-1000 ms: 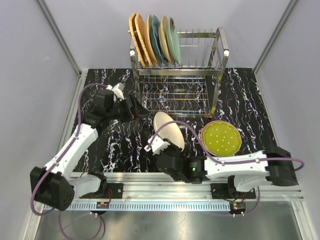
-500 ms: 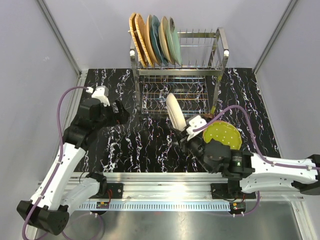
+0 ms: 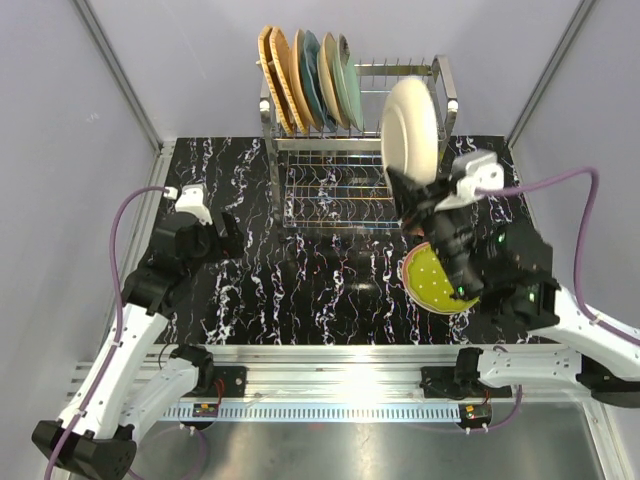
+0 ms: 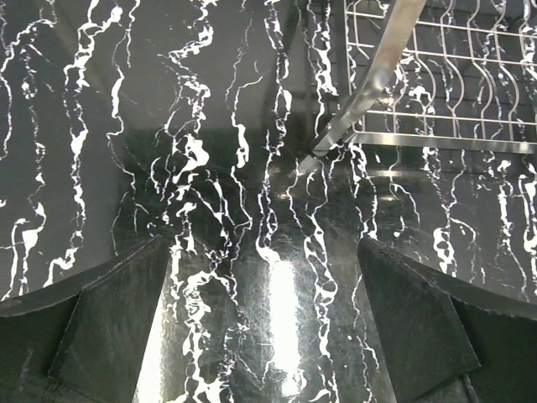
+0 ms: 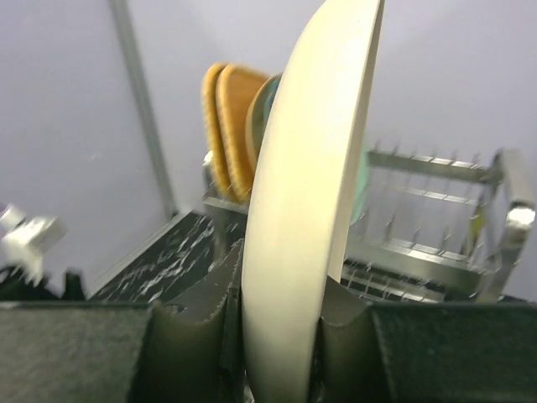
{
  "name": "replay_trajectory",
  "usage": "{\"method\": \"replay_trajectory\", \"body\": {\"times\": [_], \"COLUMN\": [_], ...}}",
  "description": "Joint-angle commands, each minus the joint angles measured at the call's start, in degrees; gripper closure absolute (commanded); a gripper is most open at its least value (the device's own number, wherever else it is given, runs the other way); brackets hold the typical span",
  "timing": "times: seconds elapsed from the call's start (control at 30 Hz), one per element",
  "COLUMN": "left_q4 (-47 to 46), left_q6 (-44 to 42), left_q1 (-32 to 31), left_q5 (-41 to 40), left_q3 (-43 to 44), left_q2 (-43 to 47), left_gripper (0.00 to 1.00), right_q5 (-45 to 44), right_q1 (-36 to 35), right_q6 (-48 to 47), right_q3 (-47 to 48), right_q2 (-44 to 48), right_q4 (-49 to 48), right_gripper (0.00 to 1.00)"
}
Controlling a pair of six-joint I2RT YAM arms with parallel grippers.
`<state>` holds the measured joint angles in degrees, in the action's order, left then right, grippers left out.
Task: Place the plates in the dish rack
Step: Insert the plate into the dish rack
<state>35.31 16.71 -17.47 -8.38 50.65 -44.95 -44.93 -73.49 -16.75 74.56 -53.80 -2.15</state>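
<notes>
My right gripper point(image 3: 414, 196) point(image 5: 281, 340) is shut on the lower rim of a plain cream plate point(image 3: 410, 128) point(image 5: 312, 193). It holds the plate upright, on edge, in front of the right half of the dish rack point(image 3: 400, 110) point(image 5: 440, 214). Several plates point(image 3: 305, 80) stand in the rack's upper left slots, the orange woven ones point(image 5: 228, 117) farthest left. A yellow-green dotted plate point(image 3: 432, 282) lies flat on the table, partly under my right arm. My left gripper point(image 3: 228, 234) point(image 4: 264, 336) hangs open over bare black marble, left of the rack.
The rack's lower grid shelf point(image 3: 345, 190) point(image 4: 457, 75) and front left leg point(image 4: 377, 75) stand just ahead of the left gripper. Grey walls close the table on three sides. Empty tines point(image 3: 400, 72) fill the rack's upper right.
The right arm has swung from the table's middle up and to the right, lifting the cream plate in front of the rack. The left arm has drawn back to the left, still open.
</notes>
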Motion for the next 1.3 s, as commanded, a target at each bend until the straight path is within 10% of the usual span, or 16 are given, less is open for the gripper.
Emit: {"method": "replay_trajectory", "body": {"times": [0.0,0.47,1.27], "left_q4": [-2.79,-2.35,-1.74], "left_q6": [-1.33,-1.68,-1.68], "left_q1": [0.07,0.25,0.25], "left_q5": [-2.60,-4.10,-3.92], "left_q3": [-0.29,-0.47,-0.56], "left_q2": [1.44,1.09,-0.58], "left_gripper": [0.01,0.01,0.01], "right_q5": [6.68,30.31,35.61], "right_q1": [7.90,36.99,45.36], "right_q6": [-1.01,12.08,16.40], "right_q3": [8.12,33.70,37.67], "right_q2": [-4.28,-28.98,-44.63], "right_q4": [-0.49,6.00,6.64], "right_gripper": [0.84,0.87,0.87]}}
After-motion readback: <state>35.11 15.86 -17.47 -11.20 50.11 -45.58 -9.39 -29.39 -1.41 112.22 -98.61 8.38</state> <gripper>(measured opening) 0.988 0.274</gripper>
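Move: The cream plate is already held on edge in the right hand. Its empty upper-tier slot lies about 34 cm ahead, 3 cm left and 7 cm below that hand. The green plate stands roughly 4 cm to the left of the slot and level with it; the rack's right side is some 14 cm to the slot's right. From the idle left hand the slot is about 28 cm ahead, 29 cm right and 20 cm up. The cream plate, still pinched upright by its near edge, is carried by the right hand about 28 cm forward to the gap right of the green plate. The hand first climbs some 5 cm to come in high while swinging roughly 10 degrees clockwise, then sinks 8 or 9 cm as it slows, its fingers tipping down. The grip stays shut. ##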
